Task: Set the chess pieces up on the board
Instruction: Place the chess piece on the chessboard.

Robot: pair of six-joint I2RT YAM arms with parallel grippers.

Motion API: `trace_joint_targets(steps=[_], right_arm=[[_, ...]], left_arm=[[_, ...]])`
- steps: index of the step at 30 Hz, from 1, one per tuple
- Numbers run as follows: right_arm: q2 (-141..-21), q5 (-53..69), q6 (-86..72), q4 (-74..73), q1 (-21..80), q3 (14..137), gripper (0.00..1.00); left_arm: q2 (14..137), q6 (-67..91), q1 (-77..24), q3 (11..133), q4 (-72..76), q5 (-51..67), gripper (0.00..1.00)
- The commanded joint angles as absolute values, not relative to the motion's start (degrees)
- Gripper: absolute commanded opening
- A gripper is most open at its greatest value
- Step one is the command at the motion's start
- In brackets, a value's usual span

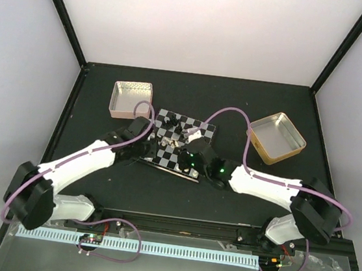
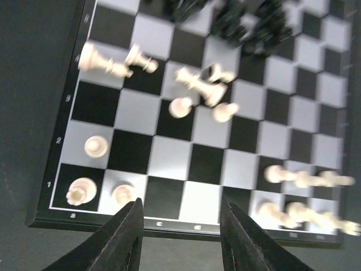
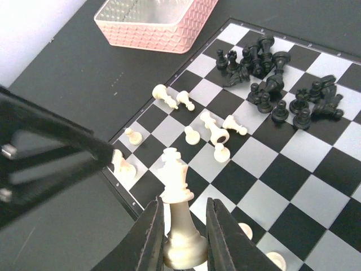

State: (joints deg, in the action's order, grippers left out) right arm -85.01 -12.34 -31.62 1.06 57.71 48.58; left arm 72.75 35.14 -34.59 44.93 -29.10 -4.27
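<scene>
The board (image 1: 163, 152) lies at the table's middle between both arms. My right gripper (image 3: 183, 200) is shut on a cream-white king (image 3: 179, 226), held by its base above the board's near-left corner (image 3: 316, 192). My left gripper (image 2: 181, 203) is open and empty, its fingers over the board's near edge by the c and d files (image 2: 169, 158). Three white pieces stand at the left corner (image 2: 80, 190). Several white pieces lie toppled mid-board (image 2: 198, 87), more stand at the near right (image 2: 304, 179). Black pieces (image 3: 276, 73) are heaped at the far side.
A pink tin (image 1: 131, 99) stands off the board's far-left corner and shows in the right wrist view (image 3: 155, 20). A gold tin (image 1: 277, 137) stands to the right. The left arm's black finger (image 3: 51, 147) is close beside the held king.
</scene>
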Motion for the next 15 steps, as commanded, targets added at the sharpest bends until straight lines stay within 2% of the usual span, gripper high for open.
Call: trace_joint_targets(steps=[1,5,10,15], right_arm=[[-79.4,-12.7,-26.2,9.7,57.2,44.0,0.11],[-75.0,-7.1,-19.9,18.3,57.2,39.3,0.1],[-71.3,-3.8,-14.4,21.0,57.2,37.7,0.1],[-69.3,-2.6,-11.9,22.3,57.2,37.2,0.1]], left_arm=[[66.0,35.7,-34.7,49.4,-30.9,1.0,0.4],[60.2,36.8,-34.5,49.5,-26.4,8.3,0.53],[53.5,37.9,-33.7,45.9,-15.3,18.2,0.66],[53.8,37.3,-33.1,45.2,-12.9,25.1,0.68]])
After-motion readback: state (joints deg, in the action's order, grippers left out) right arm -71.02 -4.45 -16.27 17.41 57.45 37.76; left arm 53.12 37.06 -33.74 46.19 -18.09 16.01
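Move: From the left hand, the upright white piece held in the right fingers is about 10 cm to the right, some 4 cm higher, and roughly level fore and aft. The fallen white pieces lie about 5 cm ahead, 4 cm right and 8 cm below. For the right hand, the left gripper is some 10 cm left, 1 cm ahead and 4 cm below; the fallen white pieces are about 6 cm ahead, 6 cm left and 12 cm below. Left hand rises 15 cm, swings right towards the held white piece, opening; right lifts it 7 cm, tilting up. ##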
